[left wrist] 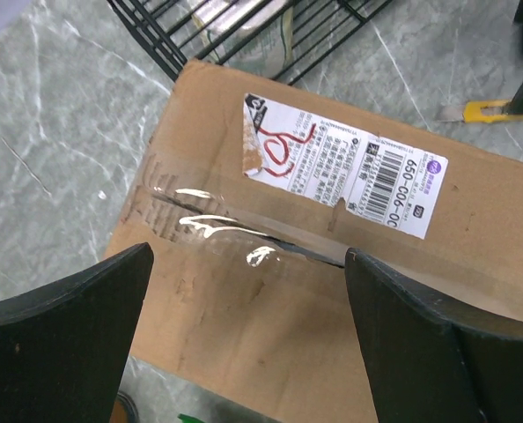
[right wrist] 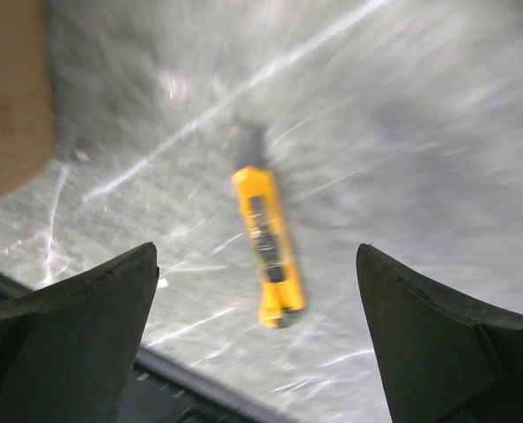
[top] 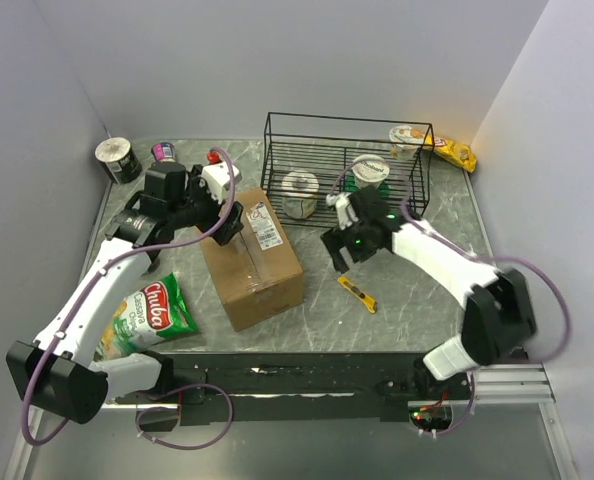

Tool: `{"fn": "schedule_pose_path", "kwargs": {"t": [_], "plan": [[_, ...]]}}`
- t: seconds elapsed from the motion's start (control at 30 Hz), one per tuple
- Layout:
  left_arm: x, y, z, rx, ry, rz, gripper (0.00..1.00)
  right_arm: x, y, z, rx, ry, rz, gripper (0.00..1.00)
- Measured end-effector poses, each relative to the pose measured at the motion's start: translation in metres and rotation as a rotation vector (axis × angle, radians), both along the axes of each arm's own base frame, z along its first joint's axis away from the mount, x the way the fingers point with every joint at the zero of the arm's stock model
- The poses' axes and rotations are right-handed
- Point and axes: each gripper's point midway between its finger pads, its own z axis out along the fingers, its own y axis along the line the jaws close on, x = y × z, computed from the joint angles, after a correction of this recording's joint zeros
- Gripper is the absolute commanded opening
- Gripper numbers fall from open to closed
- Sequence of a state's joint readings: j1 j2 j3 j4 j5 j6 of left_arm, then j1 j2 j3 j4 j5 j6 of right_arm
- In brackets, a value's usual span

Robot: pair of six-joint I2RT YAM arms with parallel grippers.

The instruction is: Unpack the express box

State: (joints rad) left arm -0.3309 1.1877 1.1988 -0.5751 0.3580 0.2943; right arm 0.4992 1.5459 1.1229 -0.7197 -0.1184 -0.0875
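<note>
The express box (top: 255,265) is a brown carton in the middle of the table, with its flaps down and a white printed label (left wrist: 342,164) on top. Its clear-taped seam (left wrist: 244,233) shows a dark slit. My left gripper (top: 228,224) hovers open over the box's left end, and in the left wrist view its jaws (left wrist: 248,256) span the seam with nothing between them. My right gripper (top: 339,254) stands open to the right of the box. It is above a yellow utility knife (right wrist: 268,247) that lies flat on the table, not held.
A black wire basket (top: 347,160) with cups in it stands behind the box. A green chips bag (top: 149,312) lies at the front left. Small cups (top: 118,158) sit at the back left, and a yellow packet (top: 455,153) at the back right. The right wrist view is blurred.
</note>
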Motion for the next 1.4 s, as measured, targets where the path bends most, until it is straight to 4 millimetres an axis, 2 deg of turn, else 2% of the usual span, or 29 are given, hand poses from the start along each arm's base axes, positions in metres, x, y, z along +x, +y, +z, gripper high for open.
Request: {"fn": "schedule_pose_path", "kwargs": {"t": [0.13,0.17,0.23,0.3,0.43,0.5,0.67,0.8,0.97,1.03,1.13,1.17,1.23,1.4], "plan": [[0.007,-0.001,0.007,-0.001,-0.045,-0.007,0.96,0.017,-0.007,0.051,0.108,-0.219,0.115,0.91],[0.009,-0.002,0.010,-0.006,-0.059,-0.006,0.96,0.016,-0.008,0.059,0.142,-0.254,0.175,0.86],[0.014,-0.004,0.014,-0.023,-0.076,0.003,0.96,0.015,-0.012,0.062,0.179,-0.286,0.269,0.84],[0.021,-0.008,0.015,-0.050,-0.077,0.015,0.97,0.012,-0.014,0.053,0.189,-0.284,0.352,0.81],[0.033,-0.019,0.005,-0.100,-0.028,0.023,0.97,-0.010,-0.016,0.008,0.160,-0.204,0.515,0.80],[0.038,-0.024,-0.001,-0.117,0.007,0.027,0.96,-0.023,-0.021,-0.013,0.139,-0.163,0.557,0.80],[0.048,-0.029,-0.002,-0.145,0.033,0.044,0.96,-0.040,-0.034,-0.045,0.091,-0.128,0.599,0.77],[0.049,-0.029,0.003,-0.151,0.017,0.046,0.96,-0.033,-0.036,-0.053,0.062,-0.146,0.611,0.75],[0.049,-0.027,0.007,-0.151,0.007,0.058,0.97,-0.022,-0.038,-0.064,0.011,-0.159,0.633,0.63],[0.048,-0.026,0.009,-0.152,0.000,0.060,0.96,-0.023,-0.040,-0.072,-0.002,-0.139,0.643,0.62],[0.049,-0.026,0.012,-0.154,-0.008,0.060,0.97,-0.022,-0.038,-0.072,-0.005,-0.139,0.652,0.60],[0.049,-0.026,0.013,-0.155,-0.009,0.060,0.96,-0.022,-0.038,-0.072,-0.007,-0.140,0.656,0.54],[0.050,-0.026,0.016,-0.157,-0.015,0.060,0.96,-0.023,-0.038,-0.073,-0.009,-0.138,0.663,0.51],[0.051,-0.027,0.018,-0.160,-0.022,0.059,0.96,-0.025,-0.039,-0.073,-0.014,-0.132,0.683,0.53]]}}
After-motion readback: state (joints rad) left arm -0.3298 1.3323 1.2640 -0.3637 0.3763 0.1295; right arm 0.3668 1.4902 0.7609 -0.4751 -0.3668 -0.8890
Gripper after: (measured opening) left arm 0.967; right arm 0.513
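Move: The yellow knife lies on the table just below and beyond the right hand's open fingers: about 3 cm back, 3 cm to the right and 8 cm down. The cardboard box is some 18 cm to that hand's left, 3 cm farther out and slightly lower; the wire rack stands about 19 cm ahead, almost in line. From the left hand, the knife is roughly 22 cm right, 7 cm back and 25 cm below. No grip yet: the right fingers end low at the table, one on each side of the knife's handle, narrowed to about half open. The hand first rises some 6 cm, then sinks well past its starting height while drawing back and right, edges forward again and turns about 40 degrees counter-clockwise. The open left hand travels about 5 cm forward and a little right over the box, rolling slightly. ##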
